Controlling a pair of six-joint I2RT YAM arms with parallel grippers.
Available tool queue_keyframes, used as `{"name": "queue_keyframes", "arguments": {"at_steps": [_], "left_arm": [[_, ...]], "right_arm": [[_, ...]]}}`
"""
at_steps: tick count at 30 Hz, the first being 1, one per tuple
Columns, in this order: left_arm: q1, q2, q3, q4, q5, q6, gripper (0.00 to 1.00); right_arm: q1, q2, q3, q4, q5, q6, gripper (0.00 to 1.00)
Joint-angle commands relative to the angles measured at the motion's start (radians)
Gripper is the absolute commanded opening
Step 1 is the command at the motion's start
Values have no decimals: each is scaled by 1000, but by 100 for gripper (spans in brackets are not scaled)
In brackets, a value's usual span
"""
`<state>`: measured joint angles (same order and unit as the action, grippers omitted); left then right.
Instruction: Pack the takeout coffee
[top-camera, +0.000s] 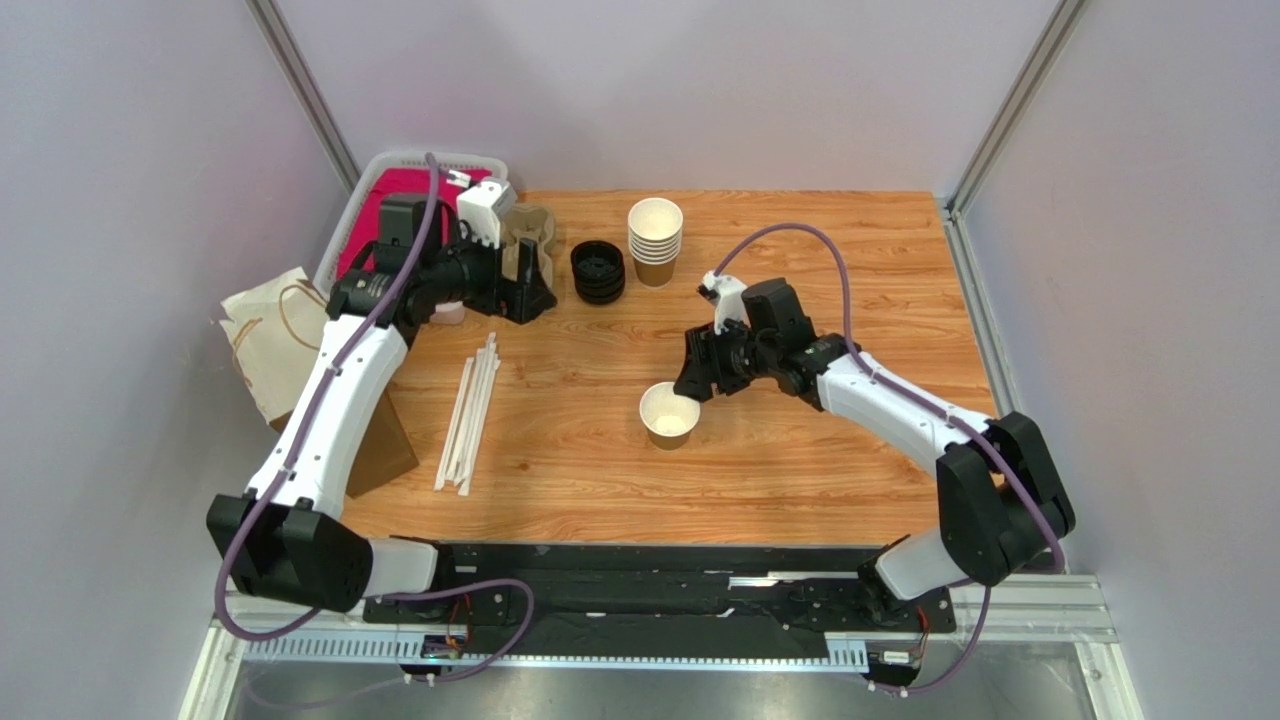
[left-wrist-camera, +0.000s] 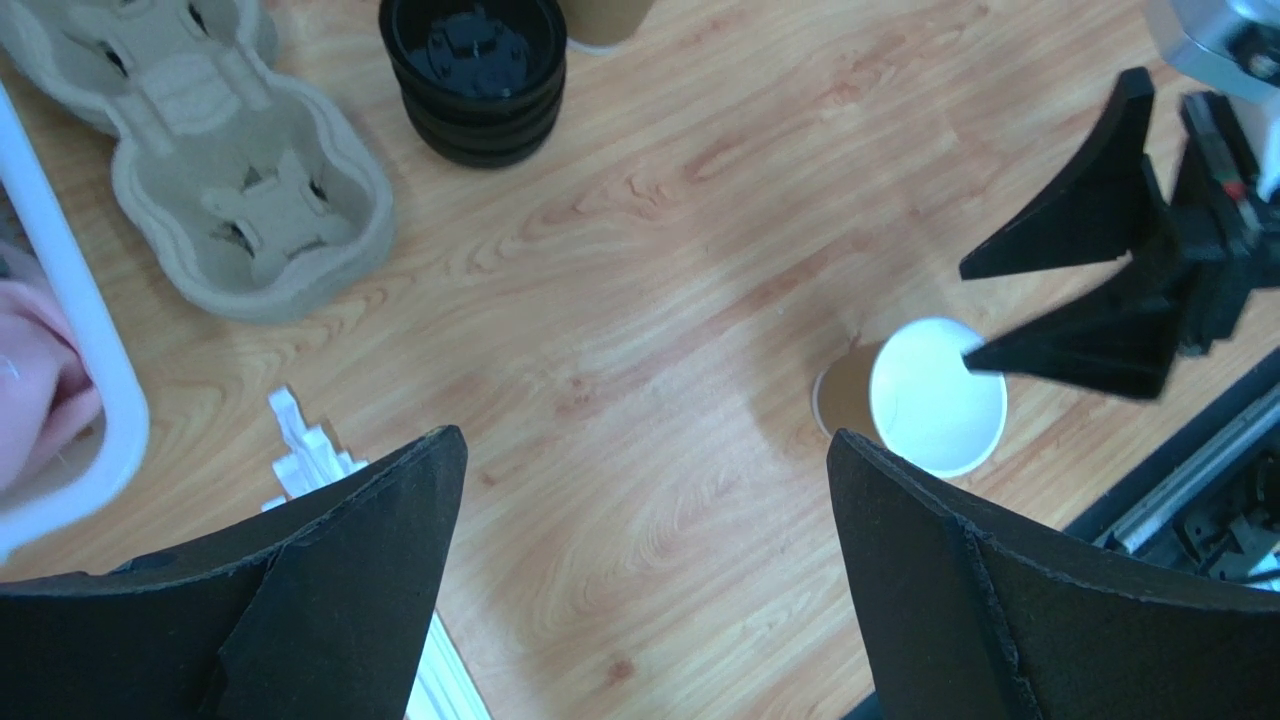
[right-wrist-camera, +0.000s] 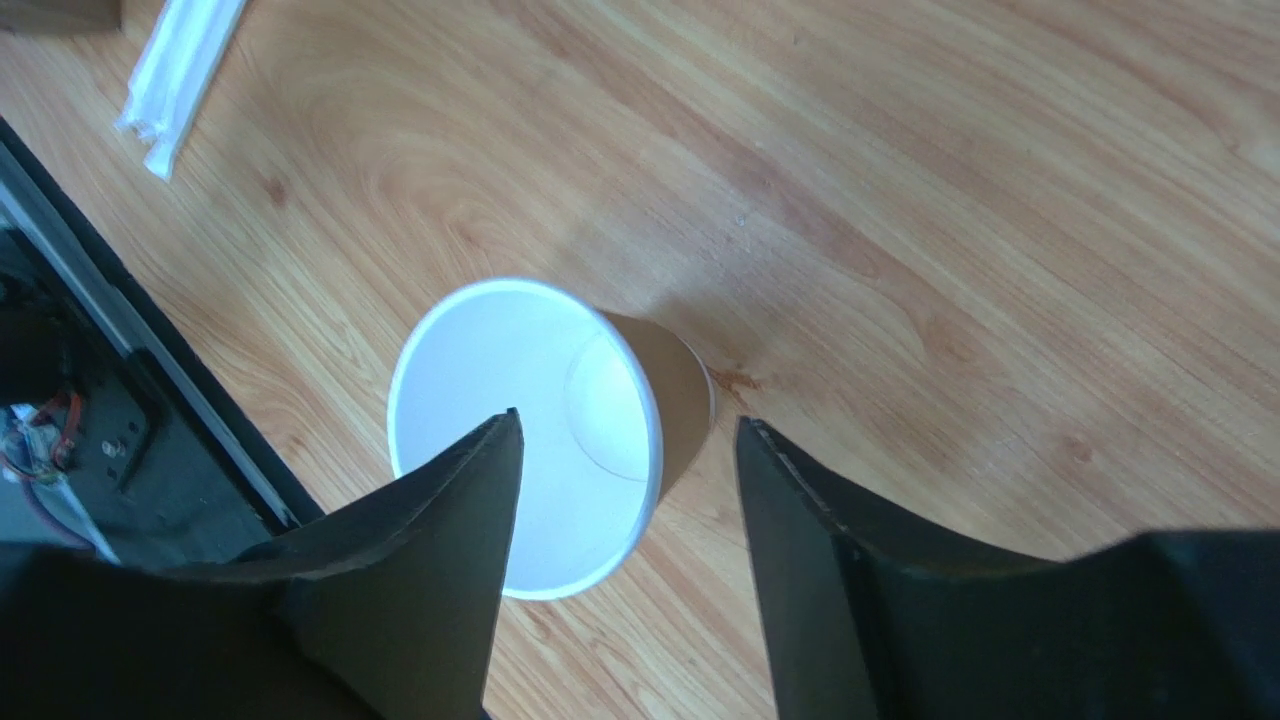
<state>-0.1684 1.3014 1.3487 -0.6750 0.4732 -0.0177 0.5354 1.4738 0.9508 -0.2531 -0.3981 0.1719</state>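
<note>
The takeout coffee cup (top-camera: 669, 416), a single brown kraft cup with a white inside and an open top, stands upright on the wooden table near the middle. My right gripper (top-camera: 694, 375) hovers just behind it with its jaws open. In the right wrist view one finger hangs over the cup's (right-wrist-camera: 511, 375) mouth and the other outside its rim, and the gripper (right-wrist-camera: 628, 423) holds nothing. My left gripper (top-camera: 526, 278) is at the far left, wide open (left-wrist-camera: 646, 438) and empty over bare wood. Its view shows the cup (left-wrist-camera: 939, 398) to the right.
A stack of lidless cups (top-camera: 655, 237) and a pile of black lids (top-camera: 598, 273) stand at the back. A pulp cup carrier (left-wrist-camera: 196, 150) lies beside the white basket (top-camera: 383, 195). Wrapped straws (top-camera: 469, 413) lie at the left, next to a paper bag (top-camera: 278, 345).
</note>
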Motion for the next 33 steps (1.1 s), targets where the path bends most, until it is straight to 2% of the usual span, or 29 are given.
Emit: {"name": "queue_keyframes", "arguments": {"at_steps": [1, 2, 7, 10, 13, 17, 23, 33], "left_arm": [[-2, 91, 125, -9, -14, -18, 99], [-2, 108, 168, -14, -22, -15, 99], [-3, 257, 306, -37, -99, -13, 98], [-22, 366, 401, -44, -97, -31, 88], [-57, 481, 530, -74, -169, -51, 79], [-72, 616, 598, -61, -232, -123, 58], [-120, 720, 635, -22, -383, -189, 59], [-125, 815, 664, 17, -464, -223, 61]], "right_arm": [[-15, -89, 147, -101, 24, -46, 73], [-21, -104, 172, -119, 21, -51, 80], [-106, -153, 301, -219, 27, -68, 99], [-144, -155, 350, -248, 90, -78, 100], [-158, -138, 414, -337, 142, -95, 100], [-172, -133, 436, -382, 176, -100, 100], [-198, -121, 428, -388, 170, -88, 100], [-204, -75, 459, -399, 147, -72, 100]]}}
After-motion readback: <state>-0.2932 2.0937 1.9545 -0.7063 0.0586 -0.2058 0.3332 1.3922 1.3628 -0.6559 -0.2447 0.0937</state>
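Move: The black lid stack lies about 21 cm ahead of the left hand, 9 cm to its right and 23 cm below. The white cup stack stands some 8 cm right of the lids and a touch farther out; the cardboard cup carrier is about 10 cm left of them and 2 cm farther out. From the right hand, the lone cup's middle is roughly 2 cm back, 4 cm left and 4 cm down, the lids about 23 cm ahead, 14 cm left and 7 cm below. The left hand reaches about 17 cm forward, first nearly level and then sinking some 12 cm towards the black lids, tipping its fingers farther down, turning counter-clockwise and narrowing them from wide open to a bit over half, still clear above the stack. Meanwhile the right hand, its fingers already parted at the lone cup's rim, opens fully and lifts away steeply, drawing right and a little forward before easing down a few centimetres and holding open, turned slightly clockwise. ##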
